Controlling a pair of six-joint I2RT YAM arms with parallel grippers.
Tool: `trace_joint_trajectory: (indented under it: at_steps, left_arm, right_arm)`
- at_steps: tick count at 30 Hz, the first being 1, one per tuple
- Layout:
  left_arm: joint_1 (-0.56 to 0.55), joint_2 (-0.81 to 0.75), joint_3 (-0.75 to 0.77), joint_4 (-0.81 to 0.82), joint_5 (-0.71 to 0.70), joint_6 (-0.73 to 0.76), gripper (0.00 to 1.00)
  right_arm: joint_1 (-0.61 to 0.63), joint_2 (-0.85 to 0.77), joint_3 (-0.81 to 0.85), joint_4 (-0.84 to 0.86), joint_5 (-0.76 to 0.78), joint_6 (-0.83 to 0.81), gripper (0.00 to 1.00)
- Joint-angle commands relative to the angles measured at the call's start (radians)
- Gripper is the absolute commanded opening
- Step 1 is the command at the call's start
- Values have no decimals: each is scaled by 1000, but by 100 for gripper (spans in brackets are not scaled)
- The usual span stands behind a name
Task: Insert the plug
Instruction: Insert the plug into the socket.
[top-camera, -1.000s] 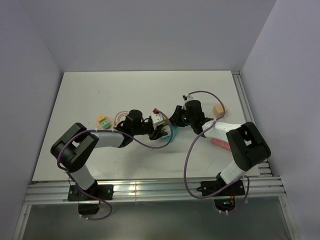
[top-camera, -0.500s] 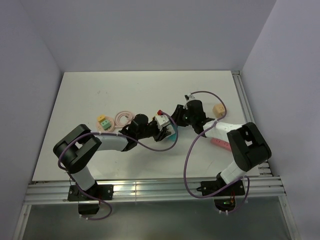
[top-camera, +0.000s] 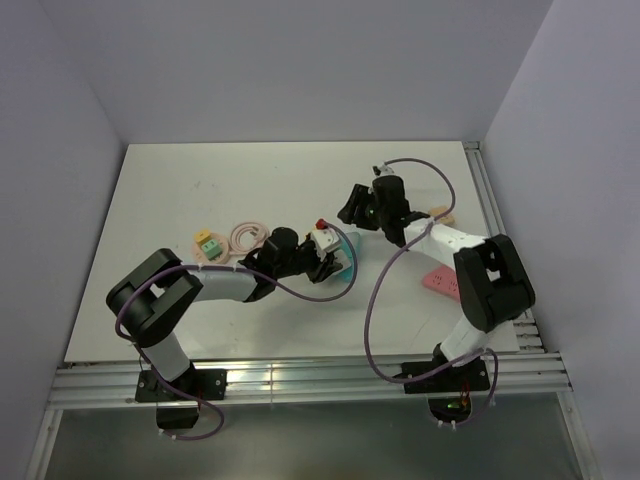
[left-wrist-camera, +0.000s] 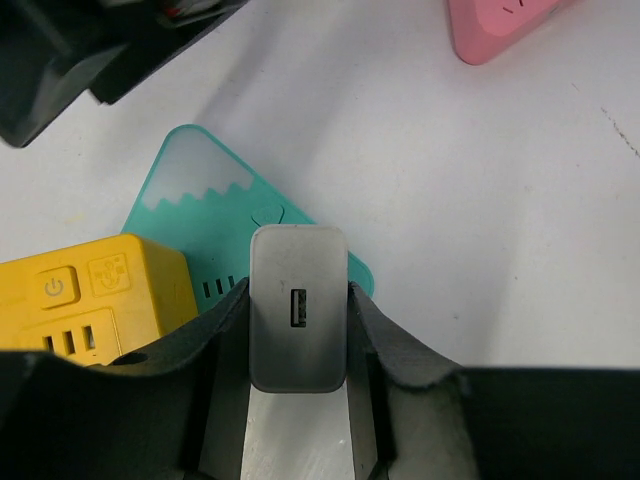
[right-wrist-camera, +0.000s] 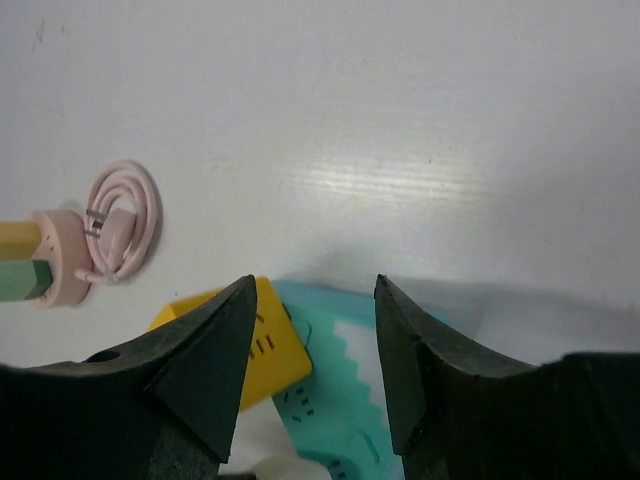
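Note:
A small mint-green block lies at the table's left beside a small orange-yellow piece, far from both grippers; the right wrist view catches its edge (right-wrist-camera: 18, 281). My left gripper (left-wrist-camera: 298, 296) is shut on the plug, a plain grey-white block with a USB port (left-wrist-camera: 297, 300), held over the edge of a teal socket plate (left-wrist-camera: 200, 200). Whether that block is seated in the plate I cannot tell. A yellow cube (left-wrist-camera: 90, 300) rests on the plate. My right gripper (right-wrist-camera: 315, 290) hangs open and empty above the plate (right-wrist-camera: 345, 400) and the cube (right-wrist-camera: 270, 345).
A pink coiled cable (top-camera: 247, 237) lies near the mint-green block. A pink socket strip (top-camera: 440, 283) sits at the right, by the rail along the table's right edge (top-camera: 492, 215). A beige block (top-camera: 441, 212) peeks from behind the right arm. Something small and red (top-camera: 320, 222) tops the left wrist camera.
The right gripper has opened and drawn back toward the far side, away from the teal plate. The left gripper first shifted a little to the right, still shut on the grey-white block.

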Motion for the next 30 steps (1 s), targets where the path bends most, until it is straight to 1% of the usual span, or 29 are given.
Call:
trace_joint_trajectory:
  at_steps: [1,3,7,10,12,16,21,24,29,30]
  left_arm:
    - [-8,-11,21,-91,0,3,0]
    - [-10,-9,28,-96,15,9,0]
    - [-8,-11,30,-113,17,17,0]
    - [-8,-11,33,-127,6,11,0]
    - [-8,-17,30,-127,2,0,0]
    - [-13,-31,7,-98,-6,-32,0]
    - [-20,-37,2,-133,-31,-34,0]
    - [-32,-52,-10,-142,-67,-46,0]
    - [-75,-80,-48,-112,-141,-60,0]
    - [-80,-80,-53,-110,-150,-99,0]
  right_arm:
    - [-4,110,95,-61,16,-24,59]
    - [-4,167,115,-69,9,-24,59]
    - [-3,199,113,-78,-20,-19,60]
    - [-3,175,67,-55,-48,-4,59]
    - [-3,153,32,-48,-73,14,56]
    - [-3,118,-37,-21,-105,50,54]
    - [-3,51,-132,31,-100,83,54]
    - [-3,32,-148,43,-77,88,54]
    - [-3,66,-143,68,-85,108,53]
    - [-3,69,-146,72,-85,112,53]
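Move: The teal socket's middle lies about 6 cm back of my open right hand, 1 cm to the left and 6 cm below, its tip almost under my fingers. The yellow plug on it is some 6 cm back and 6 cm left of that hand. My left hand already holds the white plug over the socket, whose middle is about 4 cm ahead, 2 cm right and 5 cm below; from there the yellow plug stands 5 cm ahead, 3 cm left. My right hand reaches slightly forward and plunges about 6 cm just beyond the teal socket's tip, fingers staying open and tipping down a little, then draws some 4 cm back and slightly right, bearing on that tip. My left keeps its grip on the white plug and, late on, shifts about 2.5 cm back with the socket. ##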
